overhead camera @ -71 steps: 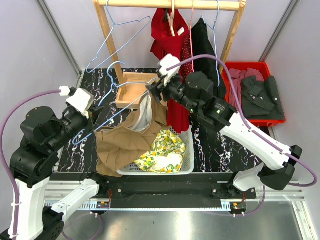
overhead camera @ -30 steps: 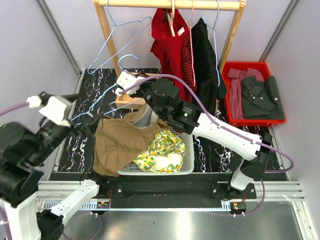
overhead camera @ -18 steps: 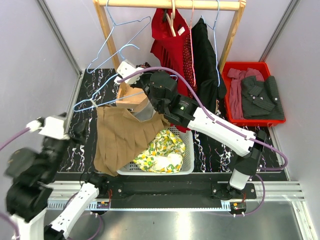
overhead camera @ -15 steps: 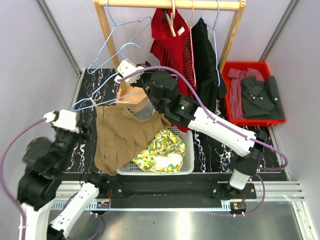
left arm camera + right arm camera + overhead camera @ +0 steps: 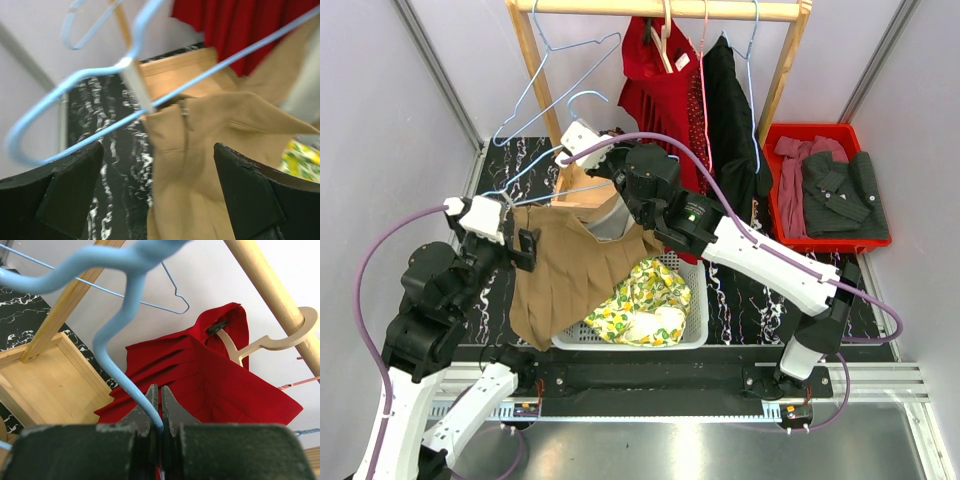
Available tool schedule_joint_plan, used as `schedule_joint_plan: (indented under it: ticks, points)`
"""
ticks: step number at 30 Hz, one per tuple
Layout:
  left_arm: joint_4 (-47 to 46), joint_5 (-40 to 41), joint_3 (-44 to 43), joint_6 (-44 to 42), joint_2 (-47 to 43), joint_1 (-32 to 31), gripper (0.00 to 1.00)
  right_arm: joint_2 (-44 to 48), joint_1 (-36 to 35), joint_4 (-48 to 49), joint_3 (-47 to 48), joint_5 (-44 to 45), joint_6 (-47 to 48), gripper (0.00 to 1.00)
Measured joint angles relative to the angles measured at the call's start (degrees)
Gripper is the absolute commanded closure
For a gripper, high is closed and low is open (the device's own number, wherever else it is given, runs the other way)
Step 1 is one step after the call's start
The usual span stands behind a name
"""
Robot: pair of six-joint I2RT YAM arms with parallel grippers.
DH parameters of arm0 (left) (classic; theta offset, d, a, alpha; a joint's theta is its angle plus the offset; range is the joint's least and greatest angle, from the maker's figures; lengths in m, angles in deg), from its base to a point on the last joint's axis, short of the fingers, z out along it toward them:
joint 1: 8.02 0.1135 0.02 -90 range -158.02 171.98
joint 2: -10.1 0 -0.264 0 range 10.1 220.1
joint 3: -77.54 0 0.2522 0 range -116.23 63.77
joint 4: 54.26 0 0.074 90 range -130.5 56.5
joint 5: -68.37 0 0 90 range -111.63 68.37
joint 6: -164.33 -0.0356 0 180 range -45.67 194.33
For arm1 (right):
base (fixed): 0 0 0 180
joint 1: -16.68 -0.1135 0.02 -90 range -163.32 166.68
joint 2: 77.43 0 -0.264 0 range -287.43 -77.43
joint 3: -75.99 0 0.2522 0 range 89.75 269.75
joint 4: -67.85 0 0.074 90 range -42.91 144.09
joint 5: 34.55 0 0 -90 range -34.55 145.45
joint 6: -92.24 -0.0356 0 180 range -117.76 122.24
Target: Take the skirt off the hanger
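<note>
The tan skirt point(image 5: 565, 280) hangs below the light-blue wire hanger point(image 5: 535, 180), and its hem drapes over the left rim of the white basket point(image 5: 698, 325). My right gripper point(image 5: 572, 150) is shut on the hanger's neck point(image 5: 127, 305), under the hook, with the jaws pinching the wire in the right wrist view point(image 5: 159, 390). At the skirt's upper left corner my left gripper point(image 5: 525, 248) stands open. In the left wrist view its fingers point(image 5: 55, 195) straddle the skirt's waist point(image 5: 200, 160) without touching. The hanger's wire and clip point(image 5: 136, 87) run just above.
A wooden rack point(image 5: 655, 10) at the back carries bare blue hangers point(image 5: 555, 85), a red dress point(image 5: 660, 80) and a black garment point(image 5: 730, 100). A wooden box point(image 5: 582, 195) sits under the hanger. Yellow patterned cloth point(image 5: 645, 300) lies in the basket. A red bin point(image 5: 830, 128) of dark clothes stands at right.
My left arm swung left away from the hanger, then came back lower to the skirt's upper left corner. The right gripper closed on the hanger, then carried it slightly toward the rack.
</note>
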Motion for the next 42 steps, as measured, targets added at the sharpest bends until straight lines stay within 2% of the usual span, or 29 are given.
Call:
schedule_joint_plan:
  ticks: [4,6,7,8,10,11,20,31,42]
  points:
    - [0.42,-6.47,2.69,0.2,-1.18,0.0,0.02,0.2,0.0,-0.22,-0.02,-0.02,-0.13,1.0]
    - [0.87,-7.21,3.96,0.2,-1.7,0.0,0.14,0.37,0.0,-0.44,-0.02,-0.04,-0.15,1.0]
    - [1.01,-7.32,4.66,0.35,-1.9,0.0,0.34,0.5,0.0,-0.63,0.0,-0.04,-0.17,1.0]
    - [1.07,-7.34,5.35,0.44,-2.1,0.0,0.48,0.68,0.0,-0.85,-0.02,-0.04,-0.15,1.0]
    - [1.25,-7.39,6.58,0.17,-2.56,0.0,0.89,1.07,0.0,-1.09,-0.07,-0.04,-0.13,1.0]
    - [1.22,-7.37,7.04,-0.07,-2.8,0.0,0.99,1.33,0.0,-1.18,-0.11,-0.04,-0.11,1.0]
    - [2.01,-4.94,3.54,-3.87,-2.93,0.0,1.0,5.88,0.0,-0.76,-3.98,0.15,0.31,1.0]
    - [7.67,-2.99,-14.34,-8.09,-2.71,0.0,1.0,8.96,0.98,7.21,-12.55,1.66,-3.26,1.0]
    - [10.23,-2.97,-15.82,-8.22,-1.7,0.22,1.0,9.14,2.56,9.35,-17.77,2.08,-5.86,1.0]
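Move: The skirt's left waist corner hangs just past the open left fingers, about 1 cm ahead, 3 cm right and some 4 cm below. The hanger's left clip stands roughly 3 cm farther out than that corner and 3 cm above it. The hanger neck, already held by the right hand, is about 10 cm ahead of the left hand, 11 cm right and 8 cm up. From the right hand the corner lies some 8 cm back, 7 cm left and 12 cm below. The left fingers shut on the skirt's left waist corner after dipping about 5 cm and slightly right, then keep the pinch while pulling it up about 12 cm and back some 5 cm, drifting left, the fingers tilting up. The right hand keeps its hold on the hanger neck and draws it about 4 cm right, sinking slightly at the end. ##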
